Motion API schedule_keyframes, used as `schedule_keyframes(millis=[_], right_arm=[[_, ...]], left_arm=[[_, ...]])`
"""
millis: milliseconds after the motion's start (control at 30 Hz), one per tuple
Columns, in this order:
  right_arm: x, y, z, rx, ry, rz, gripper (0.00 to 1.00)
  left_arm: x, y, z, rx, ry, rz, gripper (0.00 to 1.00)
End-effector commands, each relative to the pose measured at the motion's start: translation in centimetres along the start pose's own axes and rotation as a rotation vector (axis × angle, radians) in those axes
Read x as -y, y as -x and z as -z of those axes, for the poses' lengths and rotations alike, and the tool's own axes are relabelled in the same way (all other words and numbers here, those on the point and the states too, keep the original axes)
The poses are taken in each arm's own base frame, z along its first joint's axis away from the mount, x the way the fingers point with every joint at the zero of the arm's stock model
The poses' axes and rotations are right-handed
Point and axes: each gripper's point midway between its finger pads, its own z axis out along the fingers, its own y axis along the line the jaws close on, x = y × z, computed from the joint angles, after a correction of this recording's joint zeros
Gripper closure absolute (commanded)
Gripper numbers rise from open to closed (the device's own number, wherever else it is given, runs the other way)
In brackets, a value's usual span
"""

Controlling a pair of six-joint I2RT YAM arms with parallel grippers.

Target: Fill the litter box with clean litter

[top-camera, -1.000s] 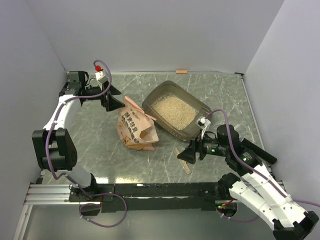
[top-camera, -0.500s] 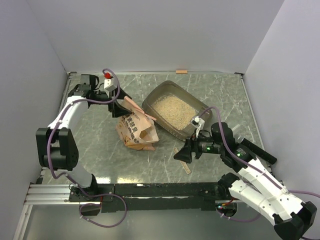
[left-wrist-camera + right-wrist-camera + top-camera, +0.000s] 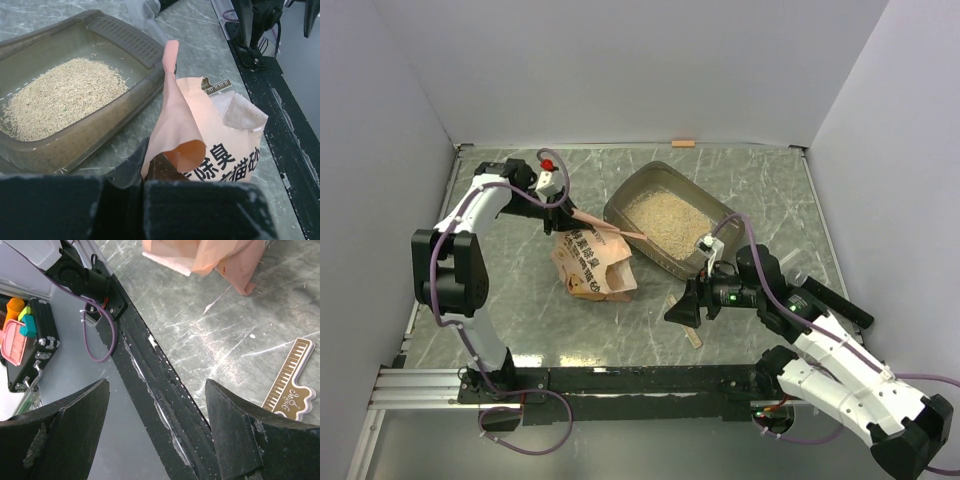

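The litter box (image 3: 715, 212) stands at mid-table, slanted, with clean litter (image 3: 665, 218) spread over its floor. To its left stands the crinkled orange-pink bag (image 3: 590, 262), its top flap stretched toward the box. My left gripper (image 3: 563, 211) is shut on that flap. The left wrist view shows the flap of the bag (image 3: 220, 140) pinched in my left gripper (image 3: 142, 172), with the litter box (image 3: 125, 37) and the litter (image 3: 60, 95) beyond. My right gripper (image 3: 682, 312) hovers open near the front edge, holding nothing; in its own view the right gripper (image 3: 156, 390) spans the table edge.
A small tan strip (image 3: 688, 326) lies on the table just under the right gripper, and the same tan strip (image 3: 290, 385) shows in the right wrist view. A small orange piece (image 3: 683, 143) lies against the back wall. A black rail (image 3: 640, 378) runs along the near edge.
My left gripper moved right onto the bag's top flap and went from open to shut on it. The right arm shifted a little to the left, still open.
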Motion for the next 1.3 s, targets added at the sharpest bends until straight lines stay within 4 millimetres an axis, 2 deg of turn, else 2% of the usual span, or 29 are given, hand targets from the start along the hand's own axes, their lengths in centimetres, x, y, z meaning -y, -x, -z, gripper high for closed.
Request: schedule_keyframes(millis=[0, 200, 367, 667, 733, 833, 933, 1133, 1267], right_arm=[[-0.8, 0.8, 0.6, 0.037, 0.003, 0.024, 0.16], [-0.2, 1.4, 1.5, 0.057, -0.07, 0.039, 0.16], [-0.2, 2.6, 2.3, 0.084, -0.119, 0.076, 0.16], [0.1, 5.3, 3.7, 0.135, -0.216, 0.141, 0.16], [-0.3, 5.8, 3.7, 0.139, -0.208, 0.147, 0.16], [-0.5, 6.1, 3.4, 0.118, -0.2, 0.131, 0.16], [0.1, 5.7, 3.1, 0.104, -0.218, 0.115, 0.16], [1.0, 4.8, 2.5, 0.091, -0.23, 0.087, 0.16], [1.2, 5.0, 2.1, 0.08, -0.233, 0.08, 0.16]], left_arm=[[2.0, 2.8, -0.3, 0.107, -0.012, -0.074, 0.99], [4.2, 5.9, 0.3, 0.192, 0.007, -0.125, 0.99], [7.6, 7.9, 0.8, 0.251, 0.025, -0.195, 0.99], [11.5, 9.0, 0.1, 0.253, -0.021, -0.201, 0.99], [11.4, 9.4, 0.2, 0.251, -0.021, -0.192, 0.99], [9.5, 9.4, 0.9, 0.251, 0.004, -0.138, 0.99], [8.2, 9.5, 1.8, 0.252, 0.036, -0.112, 0.99], [8.0, 9.0, 2.0, 0.251, 0.047, -0.107, 0.99], [9.1, 8.5, 1.9, 0.23, 0.057, -0.166, 0.99]])
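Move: The left hand is already shut on the litter bag's rolled flap; the bag's body lies about 7 cm back and 7 cm right of it, 10 cm lower, and the litter box some 27 cm right and 5 cm ahead. From the open right hand, the bag is roughly 21 cm left and 12 cm ahead, the litter box 24 cm ahead and 1 cm left, and the music ruler 3 cm ahead, almost straight below. Left hand, still pinching the bag's flap, pulls 9 cm back, rising, returns 3; open right rises forward. ##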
